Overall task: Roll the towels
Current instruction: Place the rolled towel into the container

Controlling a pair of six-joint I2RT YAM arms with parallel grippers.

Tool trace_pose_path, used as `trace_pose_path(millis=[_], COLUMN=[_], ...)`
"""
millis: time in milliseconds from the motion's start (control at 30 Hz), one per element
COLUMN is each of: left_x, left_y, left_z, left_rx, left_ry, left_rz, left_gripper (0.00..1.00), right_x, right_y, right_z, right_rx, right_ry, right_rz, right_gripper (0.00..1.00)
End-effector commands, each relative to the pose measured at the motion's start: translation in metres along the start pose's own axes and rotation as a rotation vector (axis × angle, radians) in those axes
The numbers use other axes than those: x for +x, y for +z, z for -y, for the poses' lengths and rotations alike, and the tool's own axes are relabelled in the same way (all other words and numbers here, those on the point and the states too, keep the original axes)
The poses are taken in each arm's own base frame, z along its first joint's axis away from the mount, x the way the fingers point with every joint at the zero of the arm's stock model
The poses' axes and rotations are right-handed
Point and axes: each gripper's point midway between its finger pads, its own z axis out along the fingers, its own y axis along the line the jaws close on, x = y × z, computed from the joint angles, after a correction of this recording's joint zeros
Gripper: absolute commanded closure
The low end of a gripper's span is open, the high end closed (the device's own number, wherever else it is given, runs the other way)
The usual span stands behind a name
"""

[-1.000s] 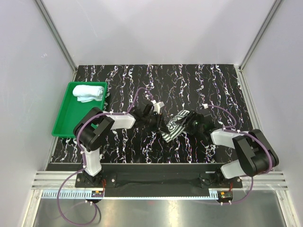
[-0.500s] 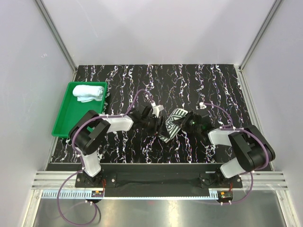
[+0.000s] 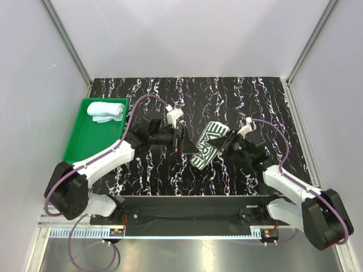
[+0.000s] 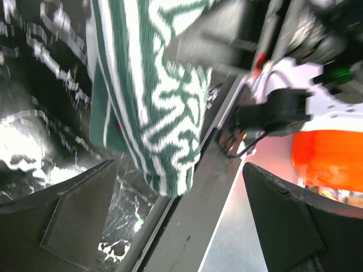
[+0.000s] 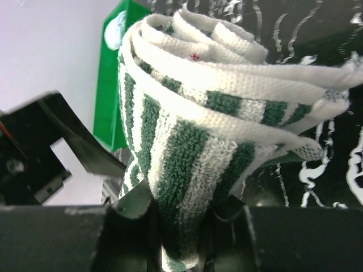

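The striped towel, a tight dark-and-white roll, is held up slanted above the table's middle. My right gripper is shut on its right end. In the right wrist view the roll's spiral end fills the frame, with a fold pinched in the right gripper. My left gripper is open just left of the roll and apart from it. Its fingers stand wide, and the towel hangs beyond them. The light blue towel lies rolled in the green tray.
The green tray stands at the table's left edge and shows in the right wrist view. The metal rail along the near table edge shows below the roll. White walls enclose the table on three sides.
My left gripper opened, let go of the striped roll and drew back a little to the left. My right gripper closed on the roll's right end. Both arms stretched out higher.
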Motion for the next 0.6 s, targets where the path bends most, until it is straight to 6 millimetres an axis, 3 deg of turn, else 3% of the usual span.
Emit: trace_pose_path(millis=[0, 233, 567], left_x=[-0.035, -0.045, -0.039], left_y=[-0.014, -0.009, -0.001], left_z=[0.036, 0.048, 0.037], left_rx=[0.077, 0.201, 0.184], left_ry=[0.117, 0.128, 0.081], left_rz=[0.093, 0.130, 0.126], left_gripper=[0.01, 0.01, 0.01], right_x=[0.000, -0.003, -0.012], right_y=[-0.015, -0.044, -0.079], right_z=[-0.037, -0.100, -0.154], right_rx=[-0.124, -0.355, -0.593], right_ry=[-0.071, -0.096, -0.063], right_rz=[-0.030, -0.055, -0.025], right_gripper=[1.00, 1.00, 1.00])
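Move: Just off the left hand's open fingertips, about 4 cm to the right, 3 cm ahead and 4 cm lower, is the middle of the rolled towel. From the left hand the container's middle is some 44 cm left, 10 cm ahead and 13 cm down; the white roll in it is about 42 cm left, 20 cm ahead and 10 cm down. For the right hand, already pinching the rolled towel, the left gripper's opening is about 7 cm left, 5 cm back and 3 cm higher. Lifting the rolled towel about 9 cm, the right hand also draws it back 5 cm and slightly left, into the gap of the left gripper, tipping its fingers up and swinging them some 13 degrees counter-clockwise while keeping its pinch. The left hand rises nearly 5 cm and edges right to meet the rolled towel, rolling about 10 degrees, fingers staying wide open. ##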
